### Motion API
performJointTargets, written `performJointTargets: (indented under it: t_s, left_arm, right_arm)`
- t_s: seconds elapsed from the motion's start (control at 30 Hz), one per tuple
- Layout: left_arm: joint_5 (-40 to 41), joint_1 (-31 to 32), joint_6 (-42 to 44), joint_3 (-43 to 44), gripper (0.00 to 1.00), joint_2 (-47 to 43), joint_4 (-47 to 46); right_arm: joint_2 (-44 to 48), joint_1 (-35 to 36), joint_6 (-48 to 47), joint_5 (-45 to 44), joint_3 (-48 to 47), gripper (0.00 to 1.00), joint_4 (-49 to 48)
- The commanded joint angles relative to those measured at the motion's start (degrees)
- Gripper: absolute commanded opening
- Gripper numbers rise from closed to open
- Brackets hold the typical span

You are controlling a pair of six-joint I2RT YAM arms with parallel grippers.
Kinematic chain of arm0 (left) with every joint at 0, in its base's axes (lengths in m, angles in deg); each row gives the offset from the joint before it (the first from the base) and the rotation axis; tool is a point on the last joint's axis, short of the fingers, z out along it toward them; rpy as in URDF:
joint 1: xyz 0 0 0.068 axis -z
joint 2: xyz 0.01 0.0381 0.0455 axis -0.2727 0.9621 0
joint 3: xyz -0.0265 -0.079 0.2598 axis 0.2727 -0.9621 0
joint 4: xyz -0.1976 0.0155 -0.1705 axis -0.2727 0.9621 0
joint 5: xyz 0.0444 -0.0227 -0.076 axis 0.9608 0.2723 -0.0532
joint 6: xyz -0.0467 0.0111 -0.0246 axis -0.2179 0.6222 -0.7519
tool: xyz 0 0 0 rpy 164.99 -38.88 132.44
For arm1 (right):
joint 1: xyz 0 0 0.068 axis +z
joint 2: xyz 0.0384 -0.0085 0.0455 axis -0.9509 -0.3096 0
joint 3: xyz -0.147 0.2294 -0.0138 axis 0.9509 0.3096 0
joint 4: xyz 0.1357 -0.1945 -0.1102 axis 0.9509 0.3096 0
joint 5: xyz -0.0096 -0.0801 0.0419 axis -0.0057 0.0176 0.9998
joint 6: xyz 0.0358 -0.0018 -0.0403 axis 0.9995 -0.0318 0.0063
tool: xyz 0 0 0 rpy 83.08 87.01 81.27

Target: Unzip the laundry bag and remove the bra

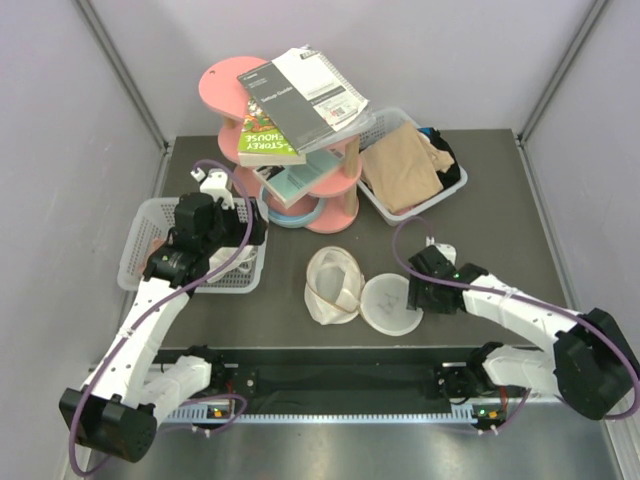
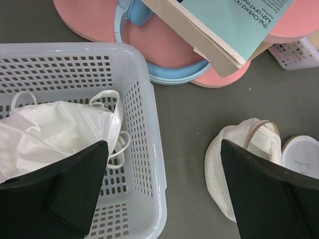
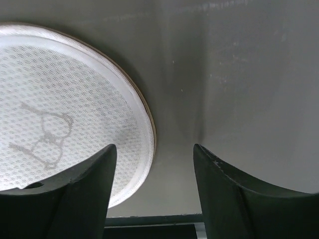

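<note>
The laundry bag lies unzipped mid-table, as a flat round cream mesh face (image 1: 390, 300) with a bra outline and a gaping mesh half (image 1: 333, 283) to its left. In the right wrist view the printed face (image 3: 60, 114) fills the left side. My right gripper (image 1: 412, 290) (image 3: 154, 189) is open low at the face's right edge, one finger over the mesh and the other over bare table. The bra (image 2: 55, 132), white with thin straps, lies in the white plastic basket (image 2: 149, 149). My left gripper (image 1: 250, 235) (image 2: 164, 189) hangs wide open above that basket's right rim, holding nothing.
A pink tiered stand (image 1: 330, 190) stacked with books (image 1: 300, 90) rises at the back centre. A second white basket (image 1: 450, 190) with tan cloth (image 1: 400, 165) sits at the back right. The left basket (image 1: 135, 265) stands beside the left wall. The bag's mesh half (image 2: 234, 149) lies right of it.
</note>
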Motion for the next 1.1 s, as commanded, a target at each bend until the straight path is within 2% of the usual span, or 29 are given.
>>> performJointTargets:
  t_s: [0.0,0.07,0.47,0.57,0.63,0.67,0.7,0.87,1.07]
  left_arm:
    - [-0.3,-0.3,0.8,-0.3,0.99,-0.9,-2.5]
    - [0.1,-0.3,0.8,-0.5,0.99,-1.0,-2.5]
    - [0.4,-0.4,0.8,-0.7,0.99,-1.8,-2.6]
    - [0.6,-0.4,0.8,-0.7,0.99,-2.0,-2.7]
    - [0.9,-0.4,0.8,-0.7,0.99,-2.1,-2.6]
    - [0.8,-0.4,0.8,-0.9,0.99,-2.0,-2.7]
    - [0.8,-0.4,0.8,-0.8,0.99,-2.1,-2.6]
    - [0.8,-0.4,1.0,-0.9,0.99,-2.4,-2.7]
    - [0.3,-0.4,0.8,-1.2,0.99,-2.8,-2.7]
  right_arm:
    - [-1.3,-0.5,-0.2,1.3,-1.9,0.59,2.2]
    - [-1.8,-0.5,-0.2,1.3,-1.9,0.59,2.4]
    - [-5.5,-0.3,-0.9,4.4,-1.6,0.33,-0.9]
    - [-6.0,-0.4,-1.3,4.7,-2.0,0.24,-0.9]
    - [-5.9,-0.4,-1.5,4.4,-2.5,0.13,-0.1]
    - [-5.9,-0.5,-1.7,4.1,-3.4,0.03,0.3]
    - [-5.8,-0.5,-1.9,3.3,-4.2,0.0,1.1]
    - [-5.1,-0.6,-5.0,-3.2,-13.1,0.0,10.5]
    - [-5.8,-0.9,-9.9,-16.3,-26.9,0.0,24.6]
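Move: The right gripper hovers a centimetre or two above the table, the right rim of the round mesh lid just below and about 1 cm back, between its open fingers. The lid's middle lies some 8 cm left and 1 cm ahead. Beyond it the open bag body sits around 23 cm left and 5 cm ahead of this hand. From the left gripper, the lid is about 32 cm to the right, 12 cm back and 22 cm below. Ease the right gripper about 1 cm down and back to the lid's right rim, closing the half-open fingers all the way to pinch the rim. Then, keeping the pinch, raise it about 7 cm from there while carrying it some 4 cm forward, tilting only slightly. ##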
